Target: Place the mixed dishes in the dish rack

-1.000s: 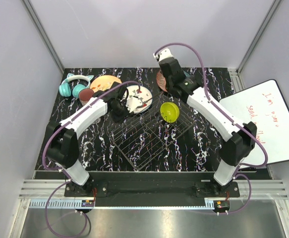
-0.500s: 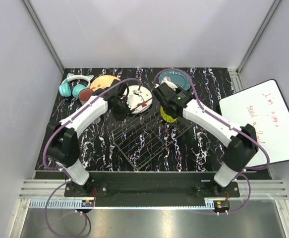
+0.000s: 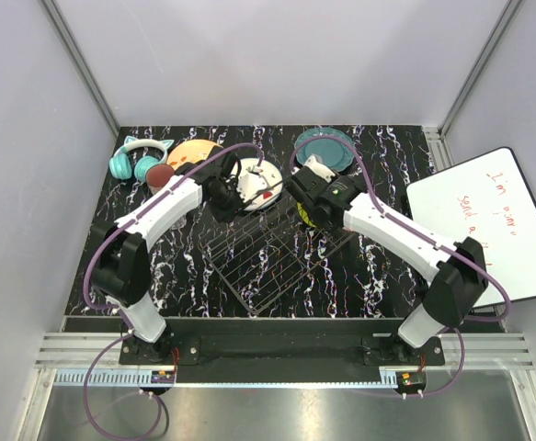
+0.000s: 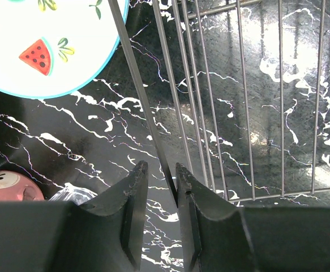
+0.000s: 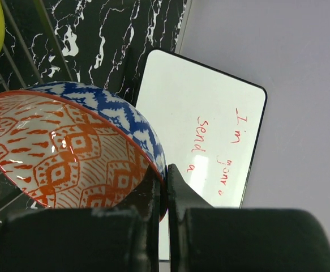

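Note:
My right gripper (image 5: 166,175) is shut on the rim of the red patterned bowl (image 5: 68,147), which hangs tilted over the dish rack (image 3: 268,253) beside the yellow-green bowl (image 3: 306,217). From above, the right wrist (image 3: 312,188) hides the red bowl. My left gripper (image 4: 162,175) is part open around the rack's rim bar (image 4: 137,85) at its back left corner. The watermelon-print plate (image 4: 40,45) lies just beyond it. A pink mug (image 4: 6,187) and clear glass (image 4: 71,194) sit to the left. The tan floral plate (image 3: 194,152) and teal plate (image 3: 327,147) lie at the back.
Teal cat-ear headphones (image 3: 137,158) rest at the back left corner. A whiteboard (image 3: 488,225) with red writing lies off the table's right edge. Grey walls close in the left, back and right.
The right arm has carried the red patterned bowl from the back of the table forward to over the rack, uncovering the teal plate. The left gripper has stayed on the rack's rim.

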`<state>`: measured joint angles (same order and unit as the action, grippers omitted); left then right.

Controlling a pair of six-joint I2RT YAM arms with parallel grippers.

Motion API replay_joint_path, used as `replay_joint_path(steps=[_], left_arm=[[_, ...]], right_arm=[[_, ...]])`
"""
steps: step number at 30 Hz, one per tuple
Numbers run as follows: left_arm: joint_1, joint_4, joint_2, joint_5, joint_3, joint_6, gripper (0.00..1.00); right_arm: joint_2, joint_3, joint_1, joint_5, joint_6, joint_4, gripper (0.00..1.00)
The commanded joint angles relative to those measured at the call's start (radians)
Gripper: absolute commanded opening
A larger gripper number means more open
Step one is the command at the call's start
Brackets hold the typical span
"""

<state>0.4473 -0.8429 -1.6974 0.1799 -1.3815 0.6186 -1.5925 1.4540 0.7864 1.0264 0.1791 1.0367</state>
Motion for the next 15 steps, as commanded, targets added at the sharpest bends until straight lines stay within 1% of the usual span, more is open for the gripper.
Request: replay_joint_path(steps=[1, 5, 15], left_arm=[[-0.007, 0.053, 0.008, 0.02, -0.031, 0.0, 0.29], [-0.009, 0.062, 0.019, 0.02, -0.011, 0.004, 0.29], [-0.012, 0.071, 0.027, 0.043, -0.002, 0.012, 0.28]], right_arm=[[-0.041, 0.032, 0.008, -0.008, -0.046, -0.007, 0.0], [-0.101, 0.036, 0.01, -0.011, -0.049, -0.013, 0.0], [-0.187, 0.046, 0.01, -0.035, -0.049, -0.03, 0.0]])
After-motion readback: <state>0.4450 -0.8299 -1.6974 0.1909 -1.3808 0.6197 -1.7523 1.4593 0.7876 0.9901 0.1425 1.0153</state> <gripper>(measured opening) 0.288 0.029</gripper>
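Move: The right hand already holds the patterned bowl by its rim, over the dish rack's right end, the resting place being some 18 cm below, about 5 cm to the left and 1 cm nearer the base. The yellow bowl in the rack sits about 8 cm left and 3 cm ahead; the blue plate lies around 24 cm ahead and 3 cm left. From the left hand, which grips a rack rod, that end is about 20 cm right, 1 cm back and 5 cm lower. The right arm lowers the patterned bowl about 5 cm towards the right end of the rack, easing some 2 cm left towards the yellow bowl as it sinks and tipping its fingers slightly farther down, then slowing while the grip on the rim stays shut. The left hand stays put with the rack rod still between its fingers; whether the patterned bowl yet touches the rack or the yellow bowl can't be seen. ##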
